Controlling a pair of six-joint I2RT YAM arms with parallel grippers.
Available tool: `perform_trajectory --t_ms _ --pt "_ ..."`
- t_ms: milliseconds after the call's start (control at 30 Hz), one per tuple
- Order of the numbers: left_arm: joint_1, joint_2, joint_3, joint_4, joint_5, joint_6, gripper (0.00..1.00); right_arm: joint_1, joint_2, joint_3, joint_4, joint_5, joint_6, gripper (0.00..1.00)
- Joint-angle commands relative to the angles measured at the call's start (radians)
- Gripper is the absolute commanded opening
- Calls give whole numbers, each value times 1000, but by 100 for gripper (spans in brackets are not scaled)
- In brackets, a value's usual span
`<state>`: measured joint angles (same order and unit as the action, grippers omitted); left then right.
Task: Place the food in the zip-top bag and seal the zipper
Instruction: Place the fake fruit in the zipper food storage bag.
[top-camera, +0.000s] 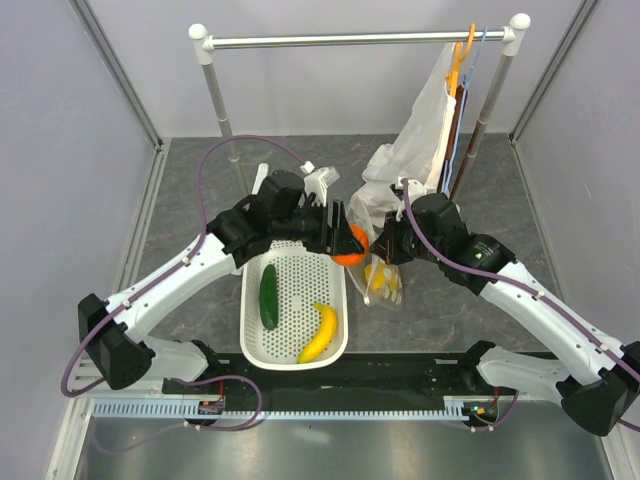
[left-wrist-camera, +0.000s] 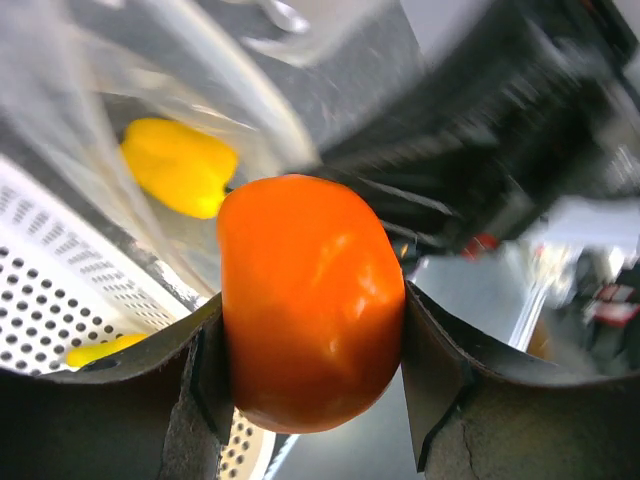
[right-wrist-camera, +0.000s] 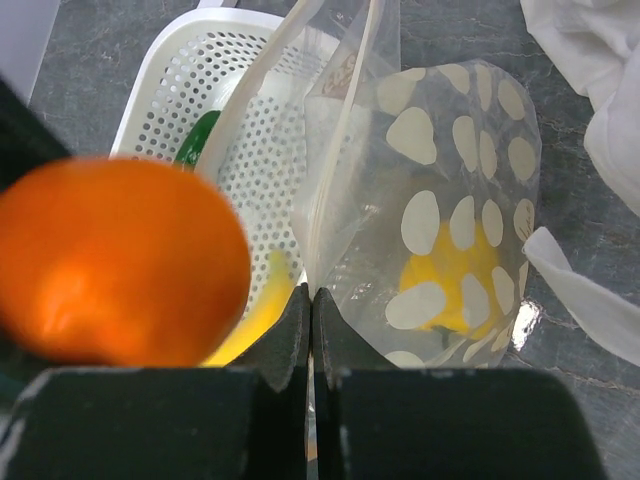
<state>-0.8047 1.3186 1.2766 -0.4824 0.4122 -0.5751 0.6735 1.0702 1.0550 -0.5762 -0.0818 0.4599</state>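
My left gripper (top-camera: 345, 240) is shut on the round orange (top-camera: 350, 245), held in the air just left of the dotted zip-top bag (top-camera: 385, 282); the orange fills the left wrist view (left-wrist-camera: 310, 300). My right gripper (right-wrist-camera: 312, 300) is shut on the bag's rim and holds the bag (right-wrist-camera: 450, 200) up and open. The yellow bell pepper (right-wrist-camera: 450, 275) lies inside the bag and also shows in the left wrist view (left-wrist-camera: 180, 165). The orange (right-wrist-camera: 120, 260) hangs beside the bag mouth. The cucumber (top-camera: 269, 295) and banana (top-camera: 320, 332) lie in the white basket (top-camera: 290, 355).
A clothes rail (top-camera: 360, 40) stands at the back, with white cloth (top-camera: 420, 130) on hangers at its right end, draping down to the table behind the bag. Grey walls close in both sides. A black rail (top-camera: 340, 385) runs along the near edge.
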Motion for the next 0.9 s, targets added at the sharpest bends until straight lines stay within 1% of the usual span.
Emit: perform_trajectory --t_ms 0,167,267,300,367,400,467,500,533,567,600,700,767,800,867 --pt "47 34 46 36 -50 -230 20 -5 -26 -3 24 10 8 0" --pt "56 74 81 22 -96 -218 22 -3 -32 0 29 4 8 0" --pt "55 87 92 7 -92 -207 30 -5 -33 2 30 1 10 0" --pt "55 88 90 4 -90 -200 40 -5 -32 2 30 -1 10 0" --pt "55 77 89 4 -92 -183 49 -5 -32 7 29 -4 10 0" --pt "55 68 89 7 -92 -152 62 -5 -32 8 29 -4 10 0" --pt "55 38 86 5 -96 -125 76 -5 -30 10 30 -4 11 0" --pt "55 25 86 7 -93 -88 88 -5 -30 11 29 -4 11 0" --pt "55 13 86 11 -89 -66 92 -6 -30 11 27 -4 10 0" --pt "55 -16 83 13 -85 -25 98 -5 -30 11 29 -4 11 0" --pt "55 -28 73 16 -85 -10 100 -6 -32 11 29 -6 11 0" --pt "61 -79 52 8 -79 47 100 -5 -30 10 27 -6 10 0" --pt "87 -119 30 5 -72 93 100 -6 -32 11 27 0 6 0" --pt "100 -171 -12 5 -70 133 100 -6 -35 10 24 4 5 0" --pt "150 -220 -60 -31 -79 155 100 -9 -39 8 22 2 5 0"
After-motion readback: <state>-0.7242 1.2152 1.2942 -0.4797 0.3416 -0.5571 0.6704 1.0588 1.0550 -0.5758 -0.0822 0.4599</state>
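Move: The orange fruit is already in the left fingers; the open mouth of the bag has its middle about 2 cm ahead, 3 cm to the right and 6 cm below the left hand. The yellow pepper, already inside the bag, lies level with that hand, some 5 cm right and 22 cm below. Down in the basket, the banana is about 10 cm back and 7 cm left. From the right hand the mouth is some 4 cm left, level and 4 cm below. Bring the left gripper, still gripping the orange fruit, about 4 cm forward over the bag mouth, sinking slightly and swinging some 10 degrees counter-clockwise. Pause there, spread the fingers wide to let the fruit go, then back off up about 5 cm and to the left. Keep the right gripper still, pinching the bag's rim. ##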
